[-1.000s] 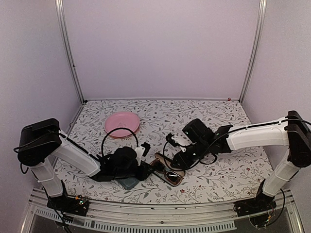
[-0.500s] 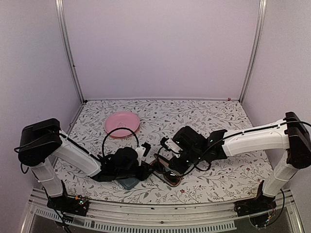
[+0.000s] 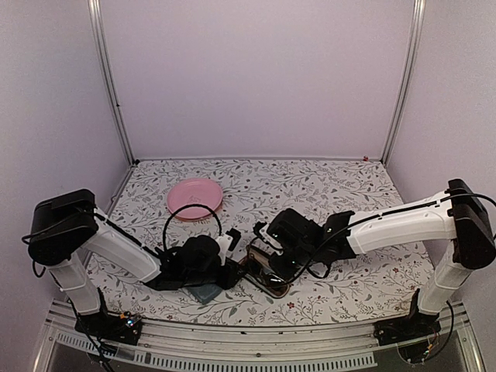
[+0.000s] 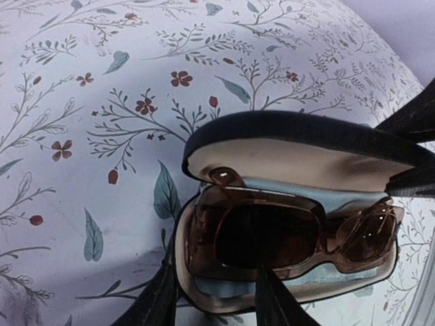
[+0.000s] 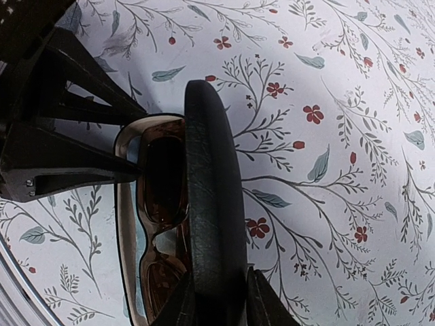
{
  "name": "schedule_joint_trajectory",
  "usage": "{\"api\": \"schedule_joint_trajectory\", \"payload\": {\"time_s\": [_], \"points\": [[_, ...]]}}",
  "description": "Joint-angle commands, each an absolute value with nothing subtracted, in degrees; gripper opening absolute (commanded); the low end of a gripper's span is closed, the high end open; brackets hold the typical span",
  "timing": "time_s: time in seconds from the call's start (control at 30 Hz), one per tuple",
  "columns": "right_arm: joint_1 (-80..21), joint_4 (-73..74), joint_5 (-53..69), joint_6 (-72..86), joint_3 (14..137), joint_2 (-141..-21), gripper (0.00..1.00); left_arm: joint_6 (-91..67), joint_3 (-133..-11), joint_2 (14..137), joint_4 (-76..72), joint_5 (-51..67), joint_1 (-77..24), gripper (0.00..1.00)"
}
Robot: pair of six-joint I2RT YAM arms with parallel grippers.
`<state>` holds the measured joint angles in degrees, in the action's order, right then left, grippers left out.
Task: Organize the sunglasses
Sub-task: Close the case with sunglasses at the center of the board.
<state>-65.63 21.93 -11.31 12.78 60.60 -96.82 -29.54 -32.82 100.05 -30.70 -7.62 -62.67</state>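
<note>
The reddish-brown sunglasses (image 4: 272,234) with dark lenses lie on a pale blue cloth inside an open black hard case (image 4: 292,129). They also show in the right wrist view (image 5: 163,183). My left gripper (image 4: 217,272) straddles the case's end rim, one finger outside and one over a lens. My right gripper (image 5: 221,278) is closing on the case lid (image 5: 211,176), which stands half closed over the glasses. In the top view both grippers, left (image 3: 231,260) and right (image 3: 263,260), meet at the case (image 3: 271,285). The pale-framed pair is out of view.
A pink plate (image 3: 195,198) sits at the back left of the floral tablecloth. A grey-blue case (image 3: 205,293) lies under my left wrist near the front edge. Metal frame posts stand at the back corners.
My right gripper has turned with the case lid, swinging it over the sunglasses. The left arm has stayed in place.
</note>
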Motion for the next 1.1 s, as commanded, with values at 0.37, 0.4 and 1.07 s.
{"api": "schedule_joint_trajectory", "payload": {"time_s": [0.37,0.4,1.07], "points": [[-66.42,23.21,-13.35,13.12,62.12,-97.12,0.25,-27.76,-31.18,95.53,-27.63,-2.41,-65.45,0.53],[-66.43,23.20,-13.37,13.06,62.14,-97.04,0.24,-27.62,-31.17,95.35,-27.52,-2.41,-65.42,0.55],[-65.69,23.29,-12.96,12.39,62.55,-96.76,0.22,-22.50,-31.11,96.19,-25.84,-0.66,-65.33,0.77]]}}
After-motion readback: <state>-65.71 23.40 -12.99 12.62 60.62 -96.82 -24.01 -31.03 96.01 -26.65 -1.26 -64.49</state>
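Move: The open case's base has its middle about 5 cm to the left hand's right, 1 cm nearer the robot and a centimetre lower; the sunglasses lie inside it, at much the same spot. The closed grey case lies some 12 cm left of that hand and 2 cm back. From the right hand, which already pinches the raised lid, the base's middle is roughly 3 cm back, 3 cm left and 5 cm below. The open case's near-left rim, straddled by the left fingertips, is left free: the left hand draws back about 3.5 cm, rising slightly and sinking again, turns some 10 degrees clockwise and spreads its fingers from under half to about three-quarters open. The right hand keeps its pinch on the lid, easing only half a centimetre or so to the right. ##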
